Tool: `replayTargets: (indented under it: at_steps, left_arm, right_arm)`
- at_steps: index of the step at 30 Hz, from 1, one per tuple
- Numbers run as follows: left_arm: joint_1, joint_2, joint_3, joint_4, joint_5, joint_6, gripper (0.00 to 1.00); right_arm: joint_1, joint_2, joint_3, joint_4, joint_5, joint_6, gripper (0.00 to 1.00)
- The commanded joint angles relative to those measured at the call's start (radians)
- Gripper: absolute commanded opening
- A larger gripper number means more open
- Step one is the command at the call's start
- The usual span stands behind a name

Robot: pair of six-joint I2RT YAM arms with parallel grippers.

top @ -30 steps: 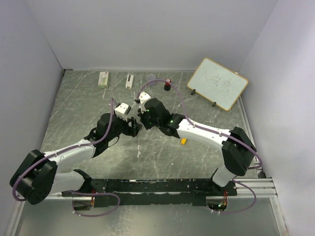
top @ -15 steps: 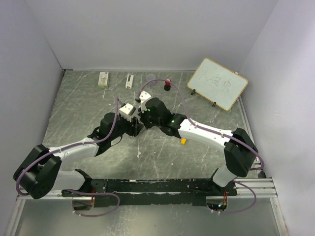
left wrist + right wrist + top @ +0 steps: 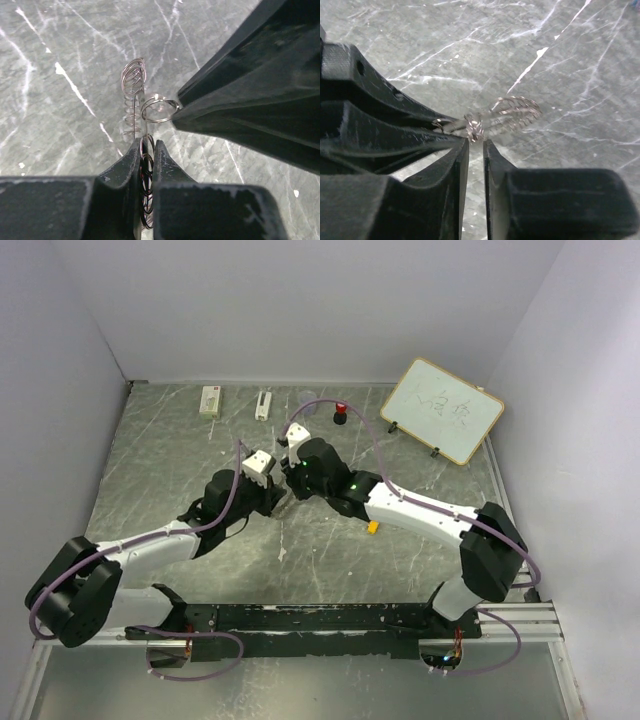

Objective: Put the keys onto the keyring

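Note:
The keyring (image 3: 134, 85) is a thin metal ring crowded with small silvery loops, standing on edge above the table. My left gripper (image 3: 146, 142) is shut on its near rim, with dark loops pinched between the jaws. My right gripper (image 3: 476, 142) has its jaws a narrow gap apart with nothing between them. The keyring (image 3: 512, 112) sits just past its tips. From the left wrist, one right finger (image 3: 240, 100) touches a small loop. Both grippers meet at the table's middle (image 3: 284, 498). One yellow-orange key (image 3: 372, 527) lies on the table beside the right forearm.
A whiteboard (image 3: 441, 410) leans at the back right. Along the back stand a red-topped black knob (image 3: 340, 412), a small cup (image 3: 308, 398), a white box (image 3: 210, 401) and a white piece (image 3: 262, 405). Purple cables loop over both arms.
My left gripper has closed on the keyring and shifted slightly toward the right arm. The right jaws have parted a little from shut.

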Motion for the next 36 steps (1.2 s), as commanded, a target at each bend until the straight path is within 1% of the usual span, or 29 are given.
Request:
replayTargets:
  at_steps: [1,3,5,6,14,20,26,28,36]
  left_arm:
    - [-0.001,-0.060,0.015,-0.007,-0.082,0.001,0.07]
    - [0.000,-0.083,0.009,-0.018,-0.089,0.007,0.07]
    - [0.000,-0.105,0.004,-0.028,-0.093,0.014,0.07]
    - [-0.001,-0.114,0.003,-0.030,-0.092,0.017,0.07]
    - [0.000,-0.173,-0.004,-0.040,-0.067,0.043,0.07]
    - [-0.001,-0.224,-0.017,-0.033,-0.022,0.056,0.07]
    - [-0.001,-0.261,-0.030,-0.009,0.088,0.089,0.07]
    - [0.000,-0.262,-0.024,-0.014,0.122,0.099,0.07]
    - [-0.001,-0.262,-0.001,-0.026,0.286,0.132,0.07]
  right_arm:
    - [0.002,-0.084,-0.004,-0.001,0.079,0.023,0.28]
    - [0.000,-0.122,-0.022,0.007,0.121,0.036,0.46]
    - [-0.007,-0.160,-0.045,0.012,0.142,0.039,0.55]
    - [-0.011,-0.175,-0.051,0.012,0.153,0.042,0.57]
    - [-0.027,-0.229,-0.088,0.001,0.228,0.054,0.58]
    - [-0.048,-0.248,-0.114,0.011,0.234,0.065,0.58]
    - [-0.073,-0.269,-0.131,0.025,0.231,0.073,0.58]
    - [-0.082,-0.275,-0.164,0.029,0.228,0.074,0.58]
    - [-0.125,-0.320,-0.204,0.038,0.231,0.087,0.58]
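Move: Out to the right hand's right, some 12 cm off, about 2 cm ahead and 14 cm below, the green key lies on the table; the yellow key is roughly 9 cm farther right of it and 6 cm nearer the base. The keyring's middle stands right at the right fingertips, about 2 cm ahead. From the left hand, which already grips the keyring, the green key lies about 16 cm right, 4 cm ahead and 10 cm down. Letting go of the keyring's small loop, the right fingers open to over half and the hand lifts some 6 cm, swings about 10 cm right towards the green key, then sinks about 3 cm, turning clockwise some 20 degrees. Keeping its pinch on the keyring, the left hand raises it about 6 cm, tilting up slightly, then draws back about 4 cm and turns clockwise. ##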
